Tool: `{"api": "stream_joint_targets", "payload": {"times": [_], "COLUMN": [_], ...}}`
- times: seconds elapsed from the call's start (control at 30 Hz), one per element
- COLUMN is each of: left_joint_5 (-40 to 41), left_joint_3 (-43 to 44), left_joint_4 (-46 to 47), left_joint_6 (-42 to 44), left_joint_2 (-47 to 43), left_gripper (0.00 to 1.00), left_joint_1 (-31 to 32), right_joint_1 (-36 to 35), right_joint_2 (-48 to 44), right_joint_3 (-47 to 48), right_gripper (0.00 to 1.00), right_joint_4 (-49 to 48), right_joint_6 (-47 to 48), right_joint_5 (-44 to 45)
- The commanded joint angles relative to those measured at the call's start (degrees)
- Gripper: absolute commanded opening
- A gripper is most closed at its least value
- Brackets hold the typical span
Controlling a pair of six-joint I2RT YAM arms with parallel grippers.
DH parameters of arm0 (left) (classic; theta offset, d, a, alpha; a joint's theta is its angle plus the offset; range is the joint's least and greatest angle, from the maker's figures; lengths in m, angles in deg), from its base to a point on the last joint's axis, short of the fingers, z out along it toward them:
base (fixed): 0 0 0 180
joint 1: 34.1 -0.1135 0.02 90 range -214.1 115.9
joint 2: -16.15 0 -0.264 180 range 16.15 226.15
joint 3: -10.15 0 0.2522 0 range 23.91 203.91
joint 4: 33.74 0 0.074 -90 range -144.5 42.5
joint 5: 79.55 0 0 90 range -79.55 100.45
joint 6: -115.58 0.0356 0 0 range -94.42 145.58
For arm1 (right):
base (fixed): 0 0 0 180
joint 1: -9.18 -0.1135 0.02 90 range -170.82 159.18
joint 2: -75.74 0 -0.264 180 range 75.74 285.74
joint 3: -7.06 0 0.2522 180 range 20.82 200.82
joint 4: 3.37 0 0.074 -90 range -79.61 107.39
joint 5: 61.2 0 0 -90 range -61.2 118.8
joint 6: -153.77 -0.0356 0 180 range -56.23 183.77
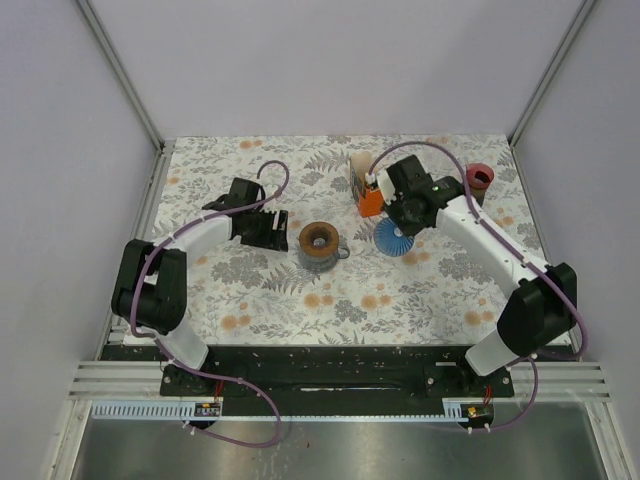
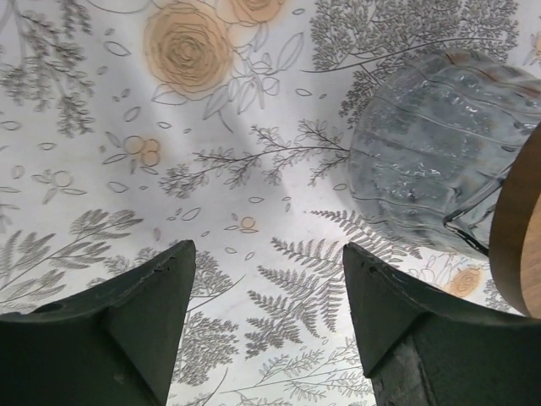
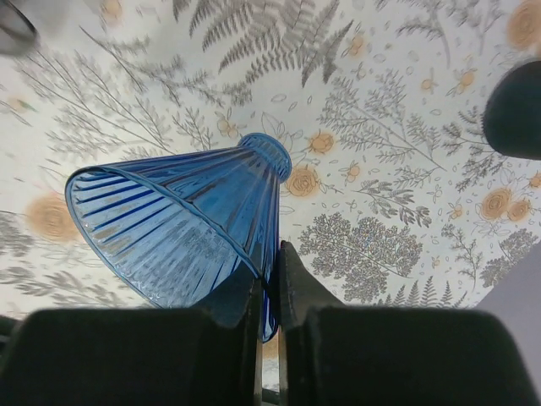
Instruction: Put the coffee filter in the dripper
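Observation:
The dripper point(image 1: 391, 240) is a blue ribbed glass cone held tilted in the air right of the table's middle. My right gripper point(image 1: 402, 222) is shut on it. In the right wrist view its fingers point(image 3: 292, 283) pinch the dripper point(image 3: 177, 233) by the wall near the wide rim, one finger inside and one outside. Pale coffee filter paper point(image 1: 359, 163) sticks up from an orange box point(image 1: 369, 201) just behind that gripper. My left gripper point(image 1: 270, 228) hangs open to the left, and in its wrist view point(image 2: 267, 247) only the tablecloth lies between its fingers.
A glass server with a wooden collar point(image 1: 319, 245) stands mid-table between the two grippers, and its ribbed glass belly point(image 2: 423, 152) is close to the left gripper's right finger. A red cup point(image 1: 480, 178) stands at the back right. The cloth has a floral print.

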Motion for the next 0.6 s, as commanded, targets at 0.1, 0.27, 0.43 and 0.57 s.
{"api": "stream_joint_targets", "payload": {"times": [0.1, 0.27, 0.43, 0.57], "left_joint_5": [7.3, 9.0, 4.9, -2.4], "left_joint_3": [10.9, 18.2, 24.5, 25.6], "left_joint_4": [-11.0, -16.5, -20.4, -21.3], "left_joint_6": [4.8, 5.2, 5.1, 2.5], "left_joint_2": [-4.3, -6.3, -9.5, -12.1], "left_gripper": [0.74, 0.74, 0.74, 0.74], "left_joint_1": [-1.8, -2.0, -2.0, -1.9], "right_joint_1": [1.4, 1.4, 1.2, -0.9], "right_joint_2": [-0.6, 5.9, 15.7, 21.0], "right_joint_3": [20.5, 30.5, 36.7, 41.0], "right_gripper": [0.00, 0.00, 0.00, 0.00], "right_joint_4": [12.1, 13.3, 14.0, 16.0], "right_joint_6": [-13.7, -23.6, -30.6, -31.0], "right_joint_5": [-12.8, -29.3, -39.9, -39.8]}}
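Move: The pinched filter in the right hand is bound for the dripper, which lies about 21 cm to that hand's left, 1 cm back and some 3 cm lower. The glass carafe stands right under the dripper, its middle about 8 cm below the hand; the orange box stands roughly 12 cm ahead, 9 cm left and 7 cm lower. From the open left hand the dripper is about 10 cm right, 3 cm back and 5 cm higher. Up first, then leftward in an arc: the right hand keeps its pinch on the filter's rim and carries it about 14 cm left towards the dripper, rising some 13 cm and then sinking 4, while it rolls nearly 40 degrees so the fingers swing to point left. The left hand, empty and still open, clears upward about 15 cm and slightly forward, away from the carafe. ##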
